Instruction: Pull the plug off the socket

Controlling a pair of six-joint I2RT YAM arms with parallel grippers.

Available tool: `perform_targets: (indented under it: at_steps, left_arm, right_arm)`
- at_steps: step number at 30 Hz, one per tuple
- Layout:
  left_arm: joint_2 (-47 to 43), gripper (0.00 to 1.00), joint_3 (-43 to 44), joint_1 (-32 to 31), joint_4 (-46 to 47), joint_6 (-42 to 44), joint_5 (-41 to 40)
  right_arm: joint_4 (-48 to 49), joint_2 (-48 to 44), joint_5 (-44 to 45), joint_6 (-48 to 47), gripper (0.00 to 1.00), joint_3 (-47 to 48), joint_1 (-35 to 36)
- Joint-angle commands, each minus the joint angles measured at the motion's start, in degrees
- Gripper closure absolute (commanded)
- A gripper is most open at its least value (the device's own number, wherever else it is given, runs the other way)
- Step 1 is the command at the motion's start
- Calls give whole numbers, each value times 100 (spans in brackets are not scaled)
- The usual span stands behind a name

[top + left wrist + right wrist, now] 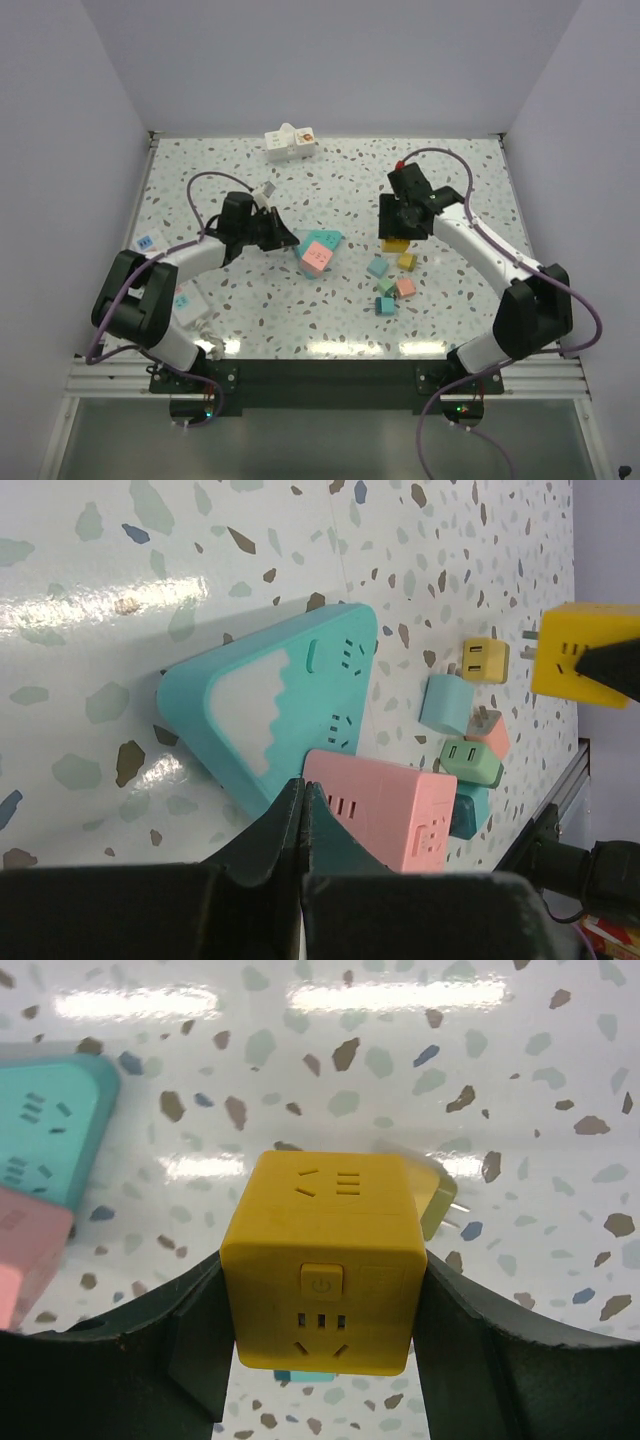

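My right gripper (396,226) is shut on a yellow cube socket (395,243) and holds it well above the table; in the right wrist view the cube (325,1260) sits between both fingers (200,1320). A small yellow plug (440,1198) shows blurred just behind it, apart from the cube. In the left wrist view this plug (485,660) lies on the table beside the held cube (580,660). My left gripper (290,238) is shut and empty, its tips (303,785) at the edge of a teal triangular socket (270,715) with a pink cube (385,805) against it.
Several small plugs lie between the arms: light blue (377,267), green (386,286), salmon (404,288), teal (385,305). A white power strip (290,143) stands at the back wall. White power strips with blue parts (148,242) lie at the left edge.
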Motion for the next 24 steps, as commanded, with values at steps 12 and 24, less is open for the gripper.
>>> perform_targets:
  at_steps: [12, 24]
  left_arm:
    - [-483, 100, 125, -11, -356, 111, -350]
    - [-1326, 39, -76, 32, -1420, -240, -1985]
  right_arm:
    - [809, 970, 468, 116, 41, -61, -203]
    - [122, 476, -1112, -1588, 1, 1328, 743]
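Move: The right hand still holds the yellow plug; its open table spot lies about 3 cm ahead, 1 cm right and 8 below. From that hand the small yellow plug is some 4 cm back and 4 right, the small blue plug 5 back and 3 left, both about 9 below. From the left hand the pink plug lies roughly 4 cm back, 4 right and 4 below; the teal socket is level ahead, 5 right and 4 below. Right hand lowers the yellow plug about 6 cm onto the table, releases, rises leftward; left hand opens, moving left. ##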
